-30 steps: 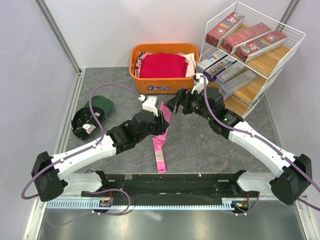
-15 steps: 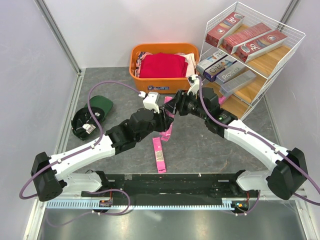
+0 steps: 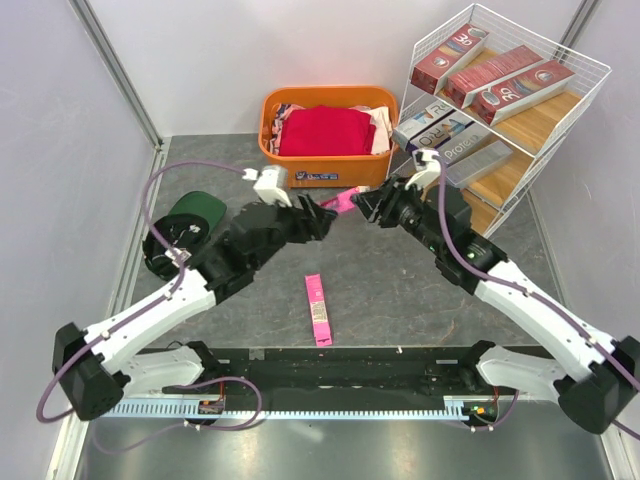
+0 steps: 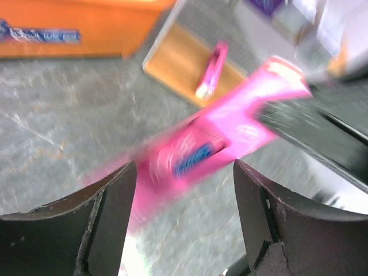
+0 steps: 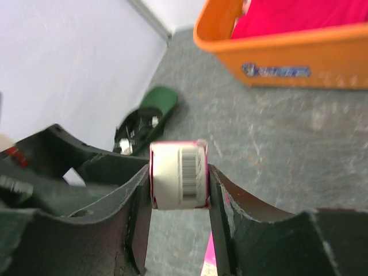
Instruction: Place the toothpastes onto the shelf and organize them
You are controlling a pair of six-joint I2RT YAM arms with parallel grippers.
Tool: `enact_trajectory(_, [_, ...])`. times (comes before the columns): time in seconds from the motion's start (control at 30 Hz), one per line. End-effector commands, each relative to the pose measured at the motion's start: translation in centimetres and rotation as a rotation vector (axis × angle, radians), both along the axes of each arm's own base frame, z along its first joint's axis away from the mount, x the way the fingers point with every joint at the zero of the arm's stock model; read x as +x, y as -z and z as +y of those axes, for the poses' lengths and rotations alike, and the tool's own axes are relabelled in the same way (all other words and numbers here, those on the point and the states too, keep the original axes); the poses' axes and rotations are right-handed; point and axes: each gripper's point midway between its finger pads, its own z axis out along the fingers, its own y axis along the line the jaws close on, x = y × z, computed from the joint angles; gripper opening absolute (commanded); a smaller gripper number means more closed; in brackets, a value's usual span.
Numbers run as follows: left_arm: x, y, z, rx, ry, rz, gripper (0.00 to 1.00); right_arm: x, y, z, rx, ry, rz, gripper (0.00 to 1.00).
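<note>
A pink toothpaste box point(image 3: 345, 199) hangs in the air between both arms. My right gripper point(image 3: 371, 204) is shut on one end of it; the barcoded end flap point(image 5: 178, 175) sits squeezed between the fingers point(image 5: 133, 198). My left gripper point(image 3: 323, 213) stands open at the box's other end point(image 4: 218, 144), its fingers point(image 4: 115, 195) spread wide and off the box. A second pink toothpaste point(image 3: 317, 309) lies flat on the floor. The shelf point(image 3: 560, 60) at the right holds dark red boxes point(image 3: 500, 75) on top, purple and white ones point(image 3: 438, 125) below, and a pink one point(image 4: 211, 72) on its lowest board.
An orange basket point(image 3: 325, 170) with folded red clothes stands behind the grippers, left of the shelf. A green cap point(image 3: 185, 222) lies on the floor at the left. White walls close in the left and back.
The left gripper opened and let go of the pink box and moved up. The right gripper shut on the box and carries it up toward the right.
</note>
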Motion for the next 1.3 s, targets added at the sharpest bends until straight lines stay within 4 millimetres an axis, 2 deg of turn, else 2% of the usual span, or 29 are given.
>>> enact_trajectory(0.0, [0.7,-4.7,1.8,-0.309,0.058,-0.062,0.78,0.2,-3.8,-3.1,0.064,0.141,-0.117,0.49])
enact_trajectory(0.03, [0.7,-4.9,2.1,-0.343,0.069,-0.068,0.80,-0.1,-4.8,-4.1,0.086,0.178,-0.142,0.49])
enact_trajectory(0.07, [0.3,-4.2,2.0,-0.384,0.118,-0.043,0.83,-0.3,-5.3,-4.6,0.100,0.194,-0.155,0.49])
enact_trajectory(0.1, [0.2,-5.4,2.0,-0.429,0.146,-0.087,0.84,-0.5,-5.4,-4.9,0.111,0.203,-0.165,0.49])
enact_trajectory(0.17, [-0.3,-5.3,1.7,-0.465,0.204,-0.084,0.90,-1.1,-6.7,-6.2,0.144,0.239,-0.201,0.49])
enact_trajectory(0.23, [-0.4,-6.3,1.5,-0.498,0.241,-0.122,0.92,-1.8,-7.9,-7.1,0.171,0.255,-0.230,0.49])
enact_trajectory(0.33, [-0.6,-6.6,0.9,-0.527,0.316,-0.139,0.97,-2.5,-9.0,-7.6,0.186,0.254,-0.258,0.49])
enact_trajectory(0.5, [-1.8,-6.8,-0.9,-0.591,0.521,-0.131,0.97,-3.4,-10.4,-8.2,0.209,0.252,-0.283,0.47])
enact_trajectory(0.53, [-2.2,-6.8,-1.6,-0.614,0.585,-0.128,0.97,-3.4,-10.5,-8.2,0.210,0.251,-0.284,0.47])
enact_trajectory(0.63, [-1.7,-5.4,-2.5,-0.630,0.620,-0.070,0.97,-3.2,-10.3,-8.3,0.173,0.258,-0.286,0.49])
enact_trajectory(0.73, [-1.2,-4.1,-3.4,-0.580,0.626,-0.035,0.97,-2.5,-8.1,-8.0,0.049,0.253,-0.245,0.59])
enact_trajectory(0.77, [-0.9,-2.2,-4.0,-0.536,0.613,0.040,0.97,-2.1,-7.2,-8.0,0.013,0.260,-0.224,0.64])
enact_trajectory(0.8, [-1.3,-1.0,-5.2,-0.459,0.633,0.027,0.97,-1.9,-6.6,-8.2,-0.017,0.273,-0.213,0.67])
enact_trajectory(0.83, [-1.3,-1.0,-6.2,-0.405,0.642,0.017,0.97,-1.8,-5.4,-8.4,-0.041,0.281,-0.192,0.69])
enact_trajectory(0.87, [-1.6,2.5,-7.2,-0.301,0.633,0.125,0.97,-2.0,-5.3,-8.8,-0.040,0.295,-0.192,0.73])
enact_trajectory(0.9, [-2.4,4.3,-8.7,-0.164,0.653,0.074,0.97,-1.9,-5.2,-9.5,-0.043,0.327,-0.193,0.75])
enact_trajectory(0.93, [-2.3,3.7,-10.0,-0.101,0.661,0.035,0.97,-2.0,-4.9,-9.9,-0.045,0.342,-0.190,0.76])
enact_trajectory(0.97, [-2.7,7.7,-10.7,0.015,0.665,0.120,0.97,-2.4,-5.6,-10.5,-0.029,0.359,-0.206,0.79])
enact_trajectory(1.0, [-3.5,8.7,-12.0,0.106,0.707,0.060,0.97,-2.5,-6.0,-10.9,-0.022,0.374,-0.215,0.79])
enact_trajectory(1.03, [-3.3,8.9,-12.9,0.145,0.724,0.036,0.97,-2.7,-6.6,-11.6,-0.018,0.401,-0.227,0.80])
enact_trajectory(1.07, [-3.5,10.0,-13.5,0.191,0.745,0.031,0.97,-3.2,-7.5,-12.2,-0.001,0.412,-0.246,0.80])
enact_trajectory(1.1, [-4.0,12.4,-14.3,0.269,0.787,0.023,0.97,-3.4,-8.0,-12.7,0.007,0.427,-0.255,0.80])
enact_trajectory(1.17, [-4.4,13.5,-15.7,0.323,0.839,-0.019,0.97,-4.3,-9.6,-14.3,0.042,0.476,-0.290,0.80])
enact_trajectory(1.2, [-5.0,15.2,-16.9,0.377,0.889,-0.037,0.98,-4.6,-10.1,-14.8,0.055,0.488,-0.300,0.80])
enact_trajectory(1.27, [-5.8,16.9,-18.0,0.424,0.951,-0.045,0.98,-5.4,-11.6,-16.1,0.087,0.525,-0.334,0.81])
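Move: The right gripper holds the pink toothpaste. Bare table in front of the shelf lies roughly 14 cm to its right, 14 cm back and 29 cm below; the bottom shelf is about 22 cm right, 8 cm ahead and 25 cm below. From the open left gripper, the held toothpaste is some 5 cm right, 2 cm ahead and level, and the toothpaste on the table about 15 cm back, 2 cm left and 27 cm below. Carry the pink toothpaste with the right gripper about 8 cm right and as far up, open while sinking slightly to let go, then continue right and up. Ease the left gripper clear to the left, opening it wide; then sweep it some 20 cm right, down and slightly back over the bare table, turning nearly 50 degrees clockwise. ##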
